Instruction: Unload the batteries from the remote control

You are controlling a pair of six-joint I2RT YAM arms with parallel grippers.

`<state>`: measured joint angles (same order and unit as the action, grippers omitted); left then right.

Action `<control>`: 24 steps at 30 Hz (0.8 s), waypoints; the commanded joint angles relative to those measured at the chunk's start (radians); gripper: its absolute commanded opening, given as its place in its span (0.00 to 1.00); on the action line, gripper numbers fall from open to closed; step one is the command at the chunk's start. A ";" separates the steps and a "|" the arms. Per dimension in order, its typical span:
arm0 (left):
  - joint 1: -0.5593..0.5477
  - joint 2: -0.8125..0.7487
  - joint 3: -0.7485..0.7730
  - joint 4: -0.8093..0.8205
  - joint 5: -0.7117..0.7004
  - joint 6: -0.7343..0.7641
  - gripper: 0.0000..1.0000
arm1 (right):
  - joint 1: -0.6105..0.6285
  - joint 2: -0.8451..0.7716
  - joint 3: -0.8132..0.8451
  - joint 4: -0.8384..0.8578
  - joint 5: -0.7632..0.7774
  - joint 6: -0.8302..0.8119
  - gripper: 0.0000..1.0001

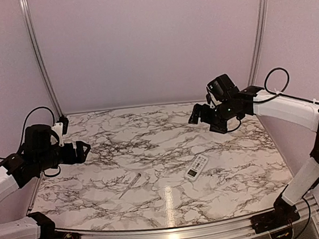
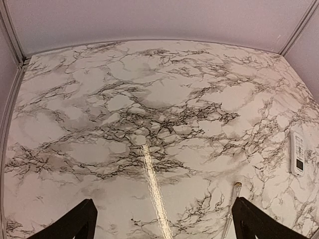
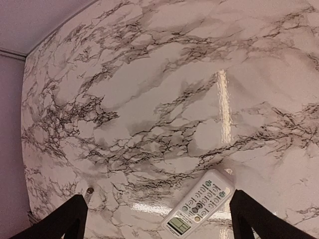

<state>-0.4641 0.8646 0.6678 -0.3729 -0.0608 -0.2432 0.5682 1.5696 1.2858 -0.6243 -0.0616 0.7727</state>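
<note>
The remote control (image 1: 196, 167) is a small white handset lying flat on the marble table, screen and buttons facing up. It shows again at the right edge of the left wrist view (image 2: 297, 153) and low in the right wrist view (image 3: 199, 204). No batteries are in view. My left gripper (image 1: 83, 151) hovers open above the table's left side, far from the remote, its dark fingertips (image 2: 70, 225) wide apart. My right gripper (image 1: 199, 115) hangs open high over the back right, with the remote below and between its fingertips (image 3: 254, 219).
A thin pale grey stick (image 1: 130, 186) lies left of the remote near the table's front; its tip shows beside the left gripper's right finger (image 2: 234, 196) and beside the right gripper's left finger (image 3: 88, 192). Pink walls and metal rails (image 1: 38, 52) close in the table.
</note>
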 commanded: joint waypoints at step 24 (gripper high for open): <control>-0.002 -0.097 -0.015 -0.056 -0.173 -0.027 0.99 | 0.037 0.189 0.064 -0.269 -0.008 0.152 0.98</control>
<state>-0.4641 0.7582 0.6643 -0.4061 -0.2447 -0.2779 0.5755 1.7054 1.2991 -0.8005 -0.0738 0.8684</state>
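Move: The remote control lies face up roughly 10 cm back from the right hand, some 3 cm to its left and about 16 cm below. The thin stick lies about 28 cm to the left of the remote and 5 cm nearer the bases. From the left hand, the remote is about 43 cm to the right, 3 cm back and some 18 cm below. Down and somewhat back towards the remote goes the right hand, after a slight initial rise, sinking about 7 cm while its wrist tips the open fingers some 15 degrees steeper towards the table. Meanwhile the left hand, also open and empty, eases up and then off to the left, away from the remote, turning slightly counter-clockwise. ##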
